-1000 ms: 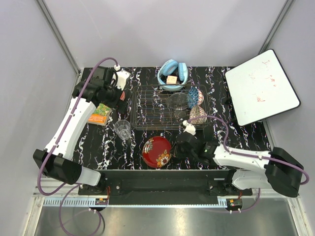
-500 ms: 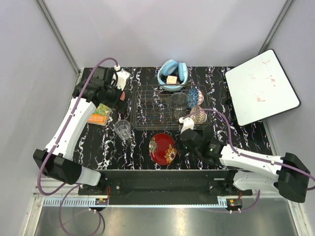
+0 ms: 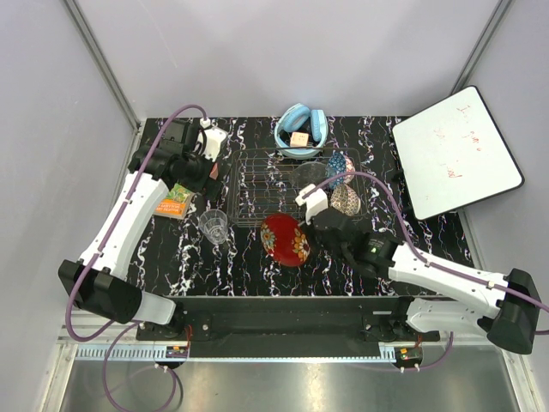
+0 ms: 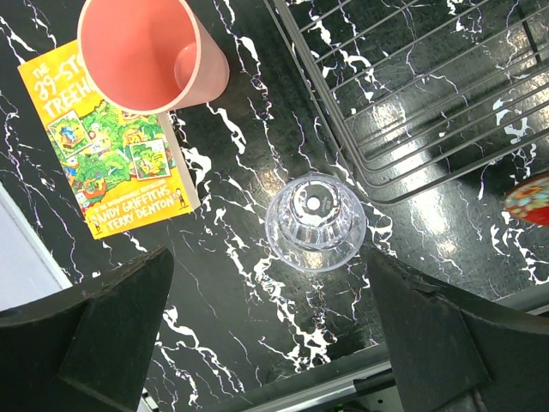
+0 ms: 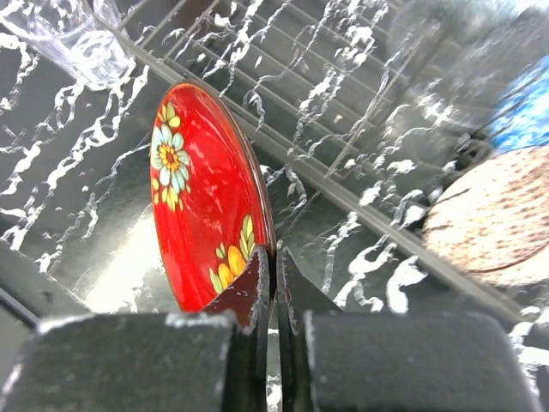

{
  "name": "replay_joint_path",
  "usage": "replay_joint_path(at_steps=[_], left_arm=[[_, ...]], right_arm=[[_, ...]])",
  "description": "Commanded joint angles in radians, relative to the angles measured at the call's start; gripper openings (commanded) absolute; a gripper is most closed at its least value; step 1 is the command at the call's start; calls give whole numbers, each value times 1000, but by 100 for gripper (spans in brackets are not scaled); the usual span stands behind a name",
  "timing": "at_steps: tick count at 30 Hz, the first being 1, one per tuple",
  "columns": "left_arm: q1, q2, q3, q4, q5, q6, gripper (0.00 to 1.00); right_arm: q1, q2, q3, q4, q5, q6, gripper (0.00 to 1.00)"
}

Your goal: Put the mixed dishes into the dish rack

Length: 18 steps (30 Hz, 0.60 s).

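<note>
My right gripper (image 5: pixel 275 266) is shut on the rim of the red floral plate (image 5: pixel 202 197), which stands on edge just in front of the dish rack (image 5: pixel 343 94); from above the plate (image 3: pixel 286 239) hangs at the rack's (image 3: pixel 266 184) near edge. The rack holds a cream speckled bowl (image 3: pixel 346 199), a blue patterned bowl (image 3: pixel 339 165) and a clear glass plate (image 3: pixel 310 176). My left gripper (image 4: pixel 270 343) is open, high over the clear glass tumbler (image 4: pixel 315 221), which stands upright on the table. The pink cup (image 4: pixel 150 51) is beside the booklet.
An orange-green booklet (image 4: pixel 111 146) lies left of the tumbler. A light blue bowl with a yellow cube (image 3: pixel 300 130) sits behind the rack. A white board (image 3: pixel 455 150) leans at the right. The table is black marble.
The right gripper has lifted the red plate off the table, turned it onto its edge and carried it toward the rack's near side. The left arm has barely moved.
</note>
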Motion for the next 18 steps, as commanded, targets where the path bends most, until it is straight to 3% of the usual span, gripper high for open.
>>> replay_joint_path(at_steps=[1, 8, 18], left_arm=[[-4, -31, -7, 41, -15, 2, 99], [-4, -38, -18, 42, -8, 2, 99], [-4, -55, -59, 65, -3, 1, 99]], right_arm=[[6, -27, 153, 40, 101, -233, 0], [-15, 29, 323, 35, 175, -493, 0], [-117, 72, 287, 233, 254, -940, 0]])
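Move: The right hand already holds the red flowered plate by its edge just short of the dish rack; the rack's middle lies about 9 cm ahead, 2 cm left and 10 cm below. In the rack, the clear bowl stands some 13 cm ahead and 2 cm right, the blue patterned bowl 14 cm ahead and 9 cm right, the cream bowl 6 cm ahead and 11 cm right. From the left hand, the rack's middle is about level ahead, 21 cm right and 17 cm down. Still pinching the red plate's edge between shut fingers, the right hand lifts it quickly some 12 cm while carrying it about 7 cm forward over the rack. The rise comes first, then eases off as the hand goes on forward and a little right. Throughout, the fingers swing up towards level, about 30 degrees, and the hand rolls with its left side dropping. ##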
